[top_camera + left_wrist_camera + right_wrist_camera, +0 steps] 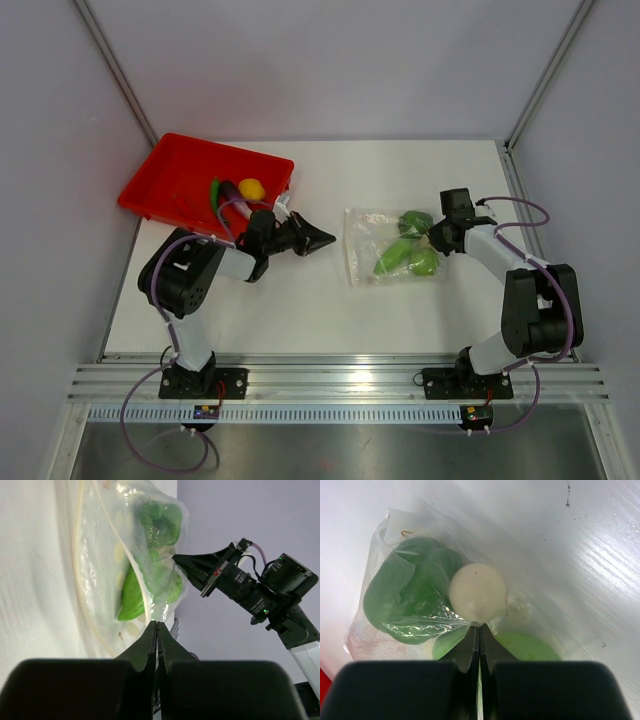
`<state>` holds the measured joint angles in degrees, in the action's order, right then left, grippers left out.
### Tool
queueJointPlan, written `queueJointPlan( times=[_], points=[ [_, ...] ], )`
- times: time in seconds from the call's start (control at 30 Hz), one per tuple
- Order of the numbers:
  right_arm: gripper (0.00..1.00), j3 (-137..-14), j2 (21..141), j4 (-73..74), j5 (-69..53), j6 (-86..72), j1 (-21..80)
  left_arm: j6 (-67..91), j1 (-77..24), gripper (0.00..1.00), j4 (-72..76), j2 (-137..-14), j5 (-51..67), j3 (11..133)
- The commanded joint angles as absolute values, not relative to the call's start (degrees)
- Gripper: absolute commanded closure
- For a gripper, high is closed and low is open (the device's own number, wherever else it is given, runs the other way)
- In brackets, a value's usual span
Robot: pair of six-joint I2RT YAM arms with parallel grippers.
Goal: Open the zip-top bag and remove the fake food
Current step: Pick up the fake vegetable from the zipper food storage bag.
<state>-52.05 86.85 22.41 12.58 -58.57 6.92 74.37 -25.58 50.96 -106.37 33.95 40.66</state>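
The clear zip-top bag (385,245) lies flat on the white table, mid-right. Inside it are green fake food pieces (400,255) (132,597) (395,595) and a pale round piece (477,600). My right gripper (433,240) (479,626) is shut on the bag's right edge, with film pinched at its tips. My left gripper (325,240) (157,624) is shut and points at the bag's left edge, just short of it, with nothing showing between its jaws. A green piece (215,192), a purple one (232,193) and a yellow one (251,187) lie in the red tray (165,165).
The red tray sits at the table's back left, behind the left arm. Grey enclosure walls stand on three sides. An aluminium rail (340,380) runs along the near edge, where both arm bases are bolted. The right arm (250,590) shows across the bag in the left wrist view.
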Motion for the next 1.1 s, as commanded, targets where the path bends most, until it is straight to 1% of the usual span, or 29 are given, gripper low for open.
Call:
queueJointPlan(
  times=[0.0,0.17,0.27,0.43,0.47,0.5,0.57,0.67,0.73,1.0,1.07],
  points=[
    [1.00,-52.12,85.25,21.97,13.80,-59.33,6.24,69.09,-25.40,1.00,45.00,-104.24,30.59,40.51],
    [1.00,-52.12,85.52,21.88,13.63,-59.33,6.33,67.06,-26.02,1.00,40.00,-107.13,29.53,43.24],
    [1.00,-52.03,85.52,21.53,13.27,-59.15,6.33,67.68,-26.28,1.00,40.34,-108.54,31.11,44.38],
    [1.00,-51.86,86.31,20.83,11.95,-59.06,6.33,65.22,-27.68,0.99,36.04,-111.18,31.46,48.16],
    [1.00,-51.86,86.31,20.74,11.69,-58.98,6.33,65.04,-28.12,0.97,35.25,-111.70,31.90,49.90],
    [1.00,-51.86,86.40,20.74,11.69,-58.97,6.33,64.78,-28.91,0.91,34.55,-112.93,32.51,50.79],
    [1.00,-51.68,86.66,20.48,11.25,-58.97,6.24,64.07,-29.70,0.86,32.53,-113.90,32.78,52.38],
    [1.00,-51.59,86.92,19.78,10.29,-58.89,6.33,63.37,-30.76,0.75,30.95,-115.05,33.92,54.57],
    [1.00,-51.59,87.10,19.78,10.28,-58.89,6.24,62.67,-31.29,0.73,28.84,-116.10,34.45,56.51],
    [1.00,-51.42,86.92,19.60,10.20,-58.80,6.33,63.98,-32.17,0.69,29.45,-118.74,38.05,58.80],
    [1.00,-51.42,86.92,19.51,9.93,-58.80,6.33,63.81,-32.43,0.66,29.09,-119.18,38.93,59.85]
  ],
)
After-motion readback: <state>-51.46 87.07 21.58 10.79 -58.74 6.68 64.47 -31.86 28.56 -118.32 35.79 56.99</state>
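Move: The light green vegetable in the bag lies about 14 cm to the left hand's right, 2 cm back and 9 cm lower. The middle of the bag's open mouth is only 4 cm to its right and level, about 8 cm down; the dark green pepper is some 19 cm right and 5 cm ahead, the round green pepper about 21 cm right and 4 cm back. From the right hand the light green vegetable is roughly 10 cm left, 3 cm back, 4 cm below. Down first, about 5 cm with its fingers closing the last bit to shut, the left hand then swings some 5 cm to the right, still easing down, towards the light green vegetable, bringing the fingertips between the bag's two mouth edges. On the way the fingers open to about a third and tip roughly 10 degrees more downward while turning slightly clockwise. The right hand stays put, keeping its pinch on the bag's closed end. ##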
